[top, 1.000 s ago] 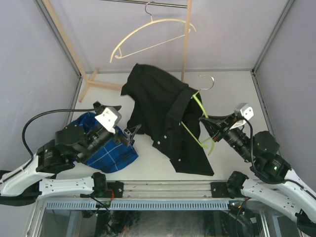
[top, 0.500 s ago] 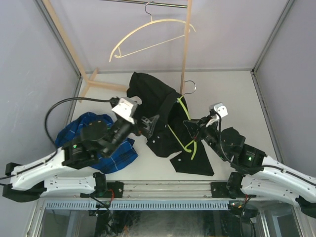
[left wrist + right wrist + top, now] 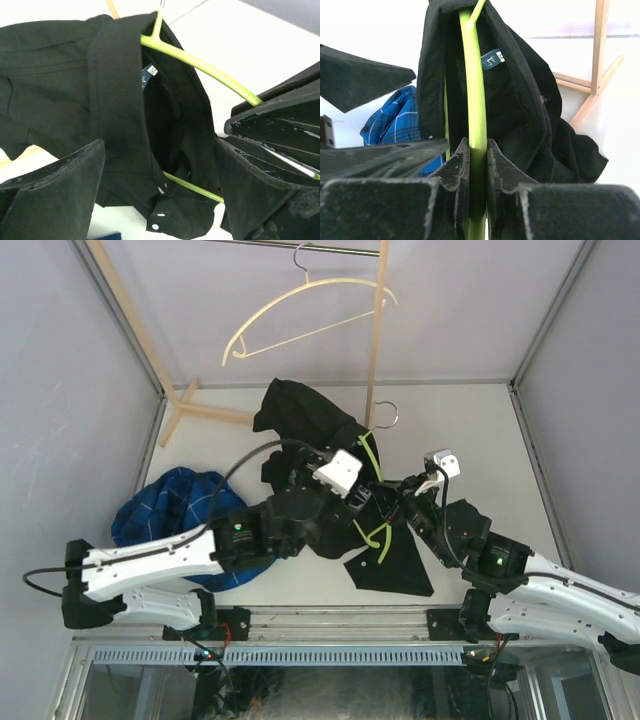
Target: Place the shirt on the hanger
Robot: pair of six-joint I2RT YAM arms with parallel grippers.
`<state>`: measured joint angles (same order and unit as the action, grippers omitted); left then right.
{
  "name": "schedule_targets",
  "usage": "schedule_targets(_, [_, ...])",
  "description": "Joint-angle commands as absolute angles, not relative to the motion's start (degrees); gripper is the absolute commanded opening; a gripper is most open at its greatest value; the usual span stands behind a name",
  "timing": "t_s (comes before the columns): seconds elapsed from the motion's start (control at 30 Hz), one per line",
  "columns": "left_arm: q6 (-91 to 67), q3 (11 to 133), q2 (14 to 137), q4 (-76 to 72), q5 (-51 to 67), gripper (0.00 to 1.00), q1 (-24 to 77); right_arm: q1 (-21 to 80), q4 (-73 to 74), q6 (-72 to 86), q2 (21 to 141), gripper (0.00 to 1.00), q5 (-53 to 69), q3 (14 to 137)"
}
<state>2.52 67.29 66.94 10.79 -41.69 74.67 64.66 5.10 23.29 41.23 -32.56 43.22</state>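
The black shirt hangs bunched over the lime-green hanger, its collar draped on one hanger arm and its lower part lying on the table. My right gripper is shut on the hanger's bare arm, which is clamped between its jaws. My left gripper is open right beside it. In the left wrist view its jaws straddle the shirt's buttoned front edge and the hanger's lower bar without touching them. The metal hook points to the rear.
A blue plaid shirt lies crumpled at the left under my left arm. A cream hanger hangs from the rod of a wooden rack, whose post stands just behind the black shirt. Grey walls enclose the table.
My left arm has swung right from the plaid shirt to the black shirt, jaws still open. The right gripper moved the hanger leftward and the shirt bunched up on it.
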Motion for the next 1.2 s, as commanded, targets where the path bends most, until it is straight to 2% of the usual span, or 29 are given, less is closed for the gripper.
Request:
schedule_targets(0.0, [7.14,72.55,71.13,8.87,-51.16,0.88,75.26,65.3,-1.45,25.19,40.92,0.0,-32.47,44.66])
schedule_targets(0.17, [14.05,76.32,77.52,8.32,-62.41,0.7,75.72,65.48,-0.6,25.49,40.89,0.0,-32.26,44.66])
schedule_targets(0.23, [16.8,76.63,78.55,6.33,-65.09,0.65,76.23,65.56,-0.38,25.45,40.79,0.0,-32.34,44.73])
schedule_targets(0.4, [19.12,76.57,78.73,4.12,-67.13,0.55,76.74,65.66,-0.11,25.4,40.62,0.0,-32.3,44.47])
schedule_targets(0.57, [20.43,76.09,78.19,2.46,-67.58,0.38,76.69,65.74,-0.14,25.55,40.69,0.0,-31.68,44.31])
schedule_targets(0.73, [21.23,76.21,77.41,1.93,-66.45,0.11,76.2,65.83,-0.08,25.66,40.62,0.0,-31.21,44.02])
schedule_targets(0.83, [22.68,77.54,76.99,1.93,-65.61,0.01,75.29,65.83,-0.88,25.35,40.52,0.0,-29.67,43.69])
schedule_targets(1.17, [26.85,87.14,76.89,7.79,-58.24,0.0,73.77,65.83,-6.05,22.57,41.3,0.0,-23.14,42.16])
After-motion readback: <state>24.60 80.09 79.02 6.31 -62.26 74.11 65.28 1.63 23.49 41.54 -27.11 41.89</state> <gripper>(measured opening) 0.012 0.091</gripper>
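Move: The near front edge of the black shirt's collar is just beyond the left hand's open fingertips, about 4 cm ahead, 1 cm to the left and 1 cm below. The green hanger's neck is some 9 cm ahead of this hand and 2 cm right, about level, and the hanger stretch in the right fingers is roughly 5 cm right and 1 cm ahead. From the right hand, the collar edge lies about 3 cm ahead and 6 cm left. The left hand pushes its open fingers about 3 cm forward and slightly down around the near edge of the shirt's collar, its wrist swinging some 30 degrees in all (turning counter-clockwise, left side up, tips rising), then closes them shut to pinch the cloth beside the hanger's neck. With the edge pinched it lifts roughly 4 to 5 cm, still easing forward, while the right hand keeps its grip on the green hanger and late on drifts a couple of centimetres left and back. ##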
